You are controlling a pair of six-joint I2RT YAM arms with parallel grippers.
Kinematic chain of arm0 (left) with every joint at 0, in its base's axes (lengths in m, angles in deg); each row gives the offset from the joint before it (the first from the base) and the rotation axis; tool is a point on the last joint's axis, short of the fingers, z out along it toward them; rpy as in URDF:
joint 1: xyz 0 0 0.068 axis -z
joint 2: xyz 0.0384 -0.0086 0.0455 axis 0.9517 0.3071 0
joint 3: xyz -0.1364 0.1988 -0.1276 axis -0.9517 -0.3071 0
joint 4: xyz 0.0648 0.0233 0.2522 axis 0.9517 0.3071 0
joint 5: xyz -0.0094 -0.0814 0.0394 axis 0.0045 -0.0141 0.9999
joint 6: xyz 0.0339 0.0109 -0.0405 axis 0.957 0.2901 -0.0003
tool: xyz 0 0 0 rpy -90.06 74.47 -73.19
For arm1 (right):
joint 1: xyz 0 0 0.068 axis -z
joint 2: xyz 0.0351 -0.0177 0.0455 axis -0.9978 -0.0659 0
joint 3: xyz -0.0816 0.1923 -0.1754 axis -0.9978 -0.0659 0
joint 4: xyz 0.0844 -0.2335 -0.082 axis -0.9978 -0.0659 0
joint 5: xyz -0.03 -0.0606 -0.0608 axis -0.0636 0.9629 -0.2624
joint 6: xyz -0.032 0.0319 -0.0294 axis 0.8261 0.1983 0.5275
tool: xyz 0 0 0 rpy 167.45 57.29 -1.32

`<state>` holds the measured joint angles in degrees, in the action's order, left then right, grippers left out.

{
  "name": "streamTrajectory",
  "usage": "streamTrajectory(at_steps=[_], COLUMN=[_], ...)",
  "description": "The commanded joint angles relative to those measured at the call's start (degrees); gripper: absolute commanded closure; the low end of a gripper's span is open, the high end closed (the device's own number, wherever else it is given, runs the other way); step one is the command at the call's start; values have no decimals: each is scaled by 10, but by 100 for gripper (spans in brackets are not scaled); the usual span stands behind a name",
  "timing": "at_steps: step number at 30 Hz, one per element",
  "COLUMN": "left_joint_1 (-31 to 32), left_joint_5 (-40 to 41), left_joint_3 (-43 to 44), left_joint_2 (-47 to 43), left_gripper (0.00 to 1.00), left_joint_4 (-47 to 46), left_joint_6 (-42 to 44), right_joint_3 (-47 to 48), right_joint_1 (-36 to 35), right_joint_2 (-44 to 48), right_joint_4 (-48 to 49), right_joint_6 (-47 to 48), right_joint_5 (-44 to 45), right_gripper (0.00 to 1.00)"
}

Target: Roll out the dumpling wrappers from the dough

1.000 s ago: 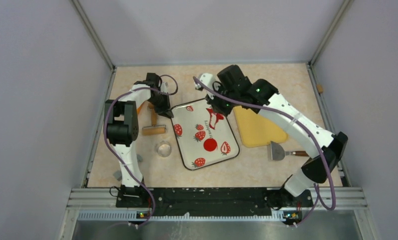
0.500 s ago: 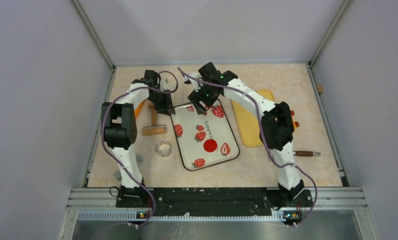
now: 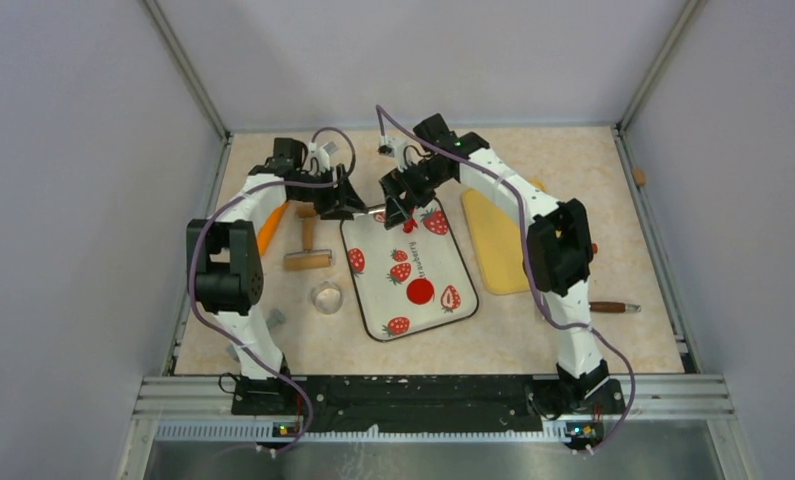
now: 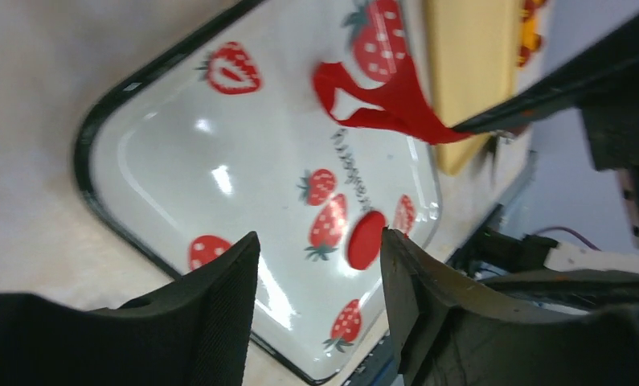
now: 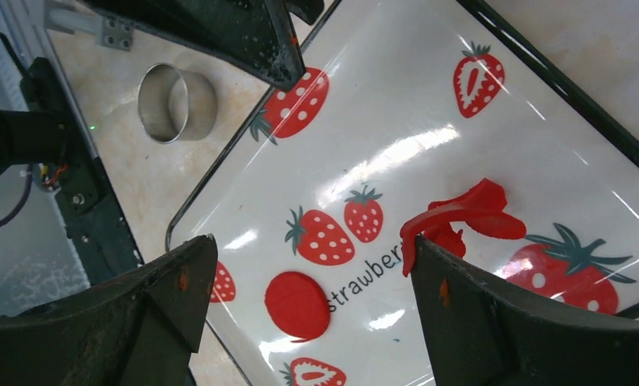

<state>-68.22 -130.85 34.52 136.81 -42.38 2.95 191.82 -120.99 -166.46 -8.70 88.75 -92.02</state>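
Observation:
A white tray (image 3: 451,262) printed with strawberries lies mid-table. One round flat red dumpling wrapper (image 3: 420,291) (image 5: 297,304) (image 4: 366,239) rests on it. The ragged red dough scrap (image 5: 460,213) (image 4: 388,100) is curled up over the tray's far end and clings to the tip of one of my right gripper's fingers (image 5: 493,322). My right gripper (image 5: 313,241) (image 3: 393,205) hovers there, open wide, with nothing between its jaws. My left gripper (image 4: 320,237) (image 3: 358,205) is just left of it over the tray's far left corner, open and empty.
A wooden rolling pin (image 3: 308,245) and a metal ring cutter (image 3: 326,297) (image 5: 177,103) lie left of the tray. A yellow cutting board (image 3: 498,245) lies to its right, with a scraper handle (image 3: 613,307) beyond. An orange tool (image 3: 266,228) sits at far left.
My right arm came down and a little left over the tray's far end and its jaws went from shut to wide open. My left gripper shifted right and opened. The scrap came down with my right gripper.

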Motion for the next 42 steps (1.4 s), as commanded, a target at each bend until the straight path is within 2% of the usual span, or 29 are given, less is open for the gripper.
streamTrajectory(at_steps=[1, 5, 17, 25, 31, 35, 42], left_joint_1=[9, 36, 85, 91, 87, 66, 57], left_joint_5=[-188, -214, -263, -186, -117, -120, -79], left_joint_3=[-50, -10, 32, 25, 32, 13, -28], left_joint_2=[-27, 14, 91, 111, 104, 75, -12], left_gripper=[37, 35, 35, 38, 39, 39, 40], left_joint_4=[-169, -146, -196, -216, -152, -131, -107], left_joint_6=[-91, -96, -143, -183, -126, -102, -45], right_joint_3=[-11, -8, -8, -14, -18, -47, -163], right_joint_1=[1, 1, 1, 1, 3, 30, 168], right_joint_2=[46, 46, 48, 57, 77, 128, 269], right_joint_4=[9, 8, 5, 4, -5, -26, -127], right_joint_6=[-21, -24, -19, -15, 7, 45, 190], right_joint_5=[-83, -67, -62, -56, -8, -4, -14], right_gripper=[10, 10, 10, 9, 10, 11, 13])
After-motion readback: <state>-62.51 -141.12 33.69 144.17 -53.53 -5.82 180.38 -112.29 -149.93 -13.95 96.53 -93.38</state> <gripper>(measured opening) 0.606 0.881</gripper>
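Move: The scrap of red dough hangs from the tip of my right hand's far finger, about 3 cm ahead, 1 cm right and 4 cm below that hand. From my left hand it is some 12 cm to the right, 1 cm back and 2 cm lower. Below on the tray, the round wrapper lies about 17 cm back and 15 cm right of my left hand, 10 cm down; the rolling pin is 5 cm back, 10 cm left. I sweep my open left hand about 11 cm right, to the scrap on my right hand's far finger, rising 3 cm and then sinking while the fingers tilt flatter, and draw it back left some 4 cm. My right hand waits almost still, wide open; once the left is retreating, it pulls off about 9 cm right and 5 cm up, its finger now free of the dough. ##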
